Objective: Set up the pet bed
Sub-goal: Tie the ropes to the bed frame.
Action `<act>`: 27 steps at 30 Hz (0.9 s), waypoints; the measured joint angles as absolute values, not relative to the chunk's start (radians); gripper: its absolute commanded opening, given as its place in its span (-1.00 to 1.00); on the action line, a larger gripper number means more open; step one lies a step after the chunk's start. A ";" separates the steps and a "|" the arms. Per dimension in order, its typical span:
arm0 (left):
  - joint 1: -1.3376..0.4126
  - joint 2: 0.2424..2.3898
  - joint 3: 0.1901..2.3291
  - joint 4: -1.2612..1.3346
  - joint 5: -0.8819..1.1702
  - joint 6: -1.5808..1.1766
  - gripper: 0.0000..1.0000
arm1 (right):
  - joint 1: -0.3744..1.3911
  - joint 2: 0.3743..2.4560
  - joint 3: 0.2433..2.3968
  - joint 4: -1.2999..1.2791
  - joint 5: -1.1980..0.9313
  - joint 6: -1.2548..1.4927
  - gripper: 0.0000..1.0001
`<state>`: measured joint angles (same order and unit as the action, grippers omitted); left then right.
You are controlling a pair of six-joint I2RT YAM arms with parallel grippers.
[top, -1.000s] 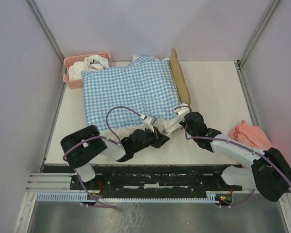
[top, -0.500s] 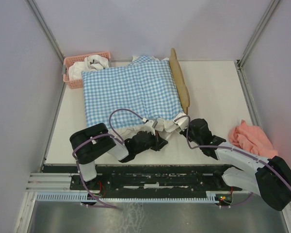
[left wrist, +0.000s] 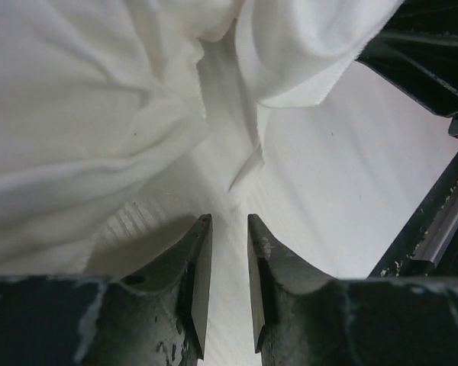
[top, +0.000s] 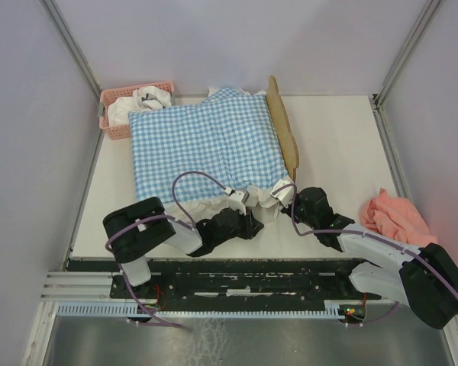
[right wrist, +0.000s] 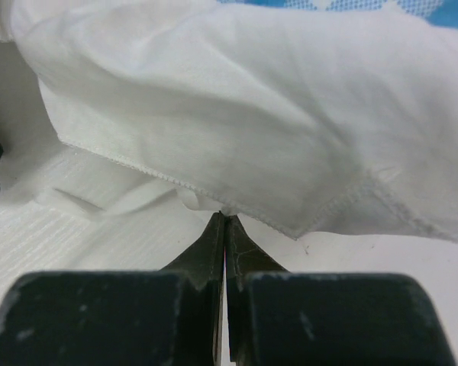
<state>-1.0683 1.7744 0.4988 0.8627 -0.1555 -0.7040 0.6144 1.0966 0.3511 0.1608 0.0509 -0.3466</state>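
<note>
The pet bed (top: 284, 126) shows only its wavy wooden headboard; blue-white gingham bedding (top: 206, 145) covers the rest. My left gripper (top: 253, 221) lies low at the bedding's near edge. In the left wrist view it (left wrist: 229, 217) is open a little, nothing between its fingers, and the white ruffle (left wrist: 99, 114) hangs just ahead of them. My right gripper (top: 284, 200) is at the near right corner. In the right wrist view it (right wrist: 225, 216) is shut, its tips pinching the hem of the white ruffle (right wrist: 252, 114).
A pink basket (top: 114, 114) with white cloth in it stands at the back left, touching the bedding. A pink cloth (top: 393, 213) lies crumpled at the right edge of the table, beside my right arm. The black rail (top: 237, 278) runs along the near edge.
My left gripper has opened and let go of the ruffle. My right gripper has drawn back toward the near edge with the ruffle's corner, still shut.
</note>
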 measured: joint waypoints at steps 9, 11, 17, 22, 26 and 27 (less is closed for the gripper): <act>-1.138 1.570 0.557 0.632 -0.309 -0.598 -0.21 | 0.614 1.097 0.349 0.178 0.041 -0.362 -0.96; -1.142 1.552 0.597 0.597 -0.344 -0.561 -0.15 | 0.614 1.097 0.344 0.196 0.043 -0.365 -0.96; -1.142 1.550 0.684 0.547 -0.439 -0.458 0.01 | 0.614 1.120 0.337 0.247 0.046 -0.381 -0.96; -1.134 1.585 0.746 0.529 -0.469 -0.406 0.03 | 0.614 1.121 0.330 0.281 0.045 -0.391 -0.96; -1.127 1.632 0.789 0.522 -0.468 -0.378 -0.01 | 0.610 1.120 0.323 0.295 0.049 -0.384 -0.95; -1.125 1.638 0.793 0.519 -0.468 -0.374 -0.08 | 0.608 1.120 0.321 0.296 0.050 -0.382 -0.95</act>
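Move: The white frill's loose flap stands about 8 cm ahead of the left hand, 3 cm to its right and some 4 cm above. The dangling white rope is about 3 cm ahead and 3 cm to its right, 1 cm up; the headboard's near end is roughly 18 cm ahead, 9 cm right and 8 cm higher. From the right hand, the flap is about 2 cm ahead, 3 cm left and 1 cm above. The frill's flap beside the right gripper is what the left hand makes for: it rises about 10 cm off the table first, then goes forward some 5 cm over the flap, its fingers tilting up about 20 degrees and opening from a third to half. The right hand stays shut at the hem, keeping its hold on the rope and easing a centimetre forward. ##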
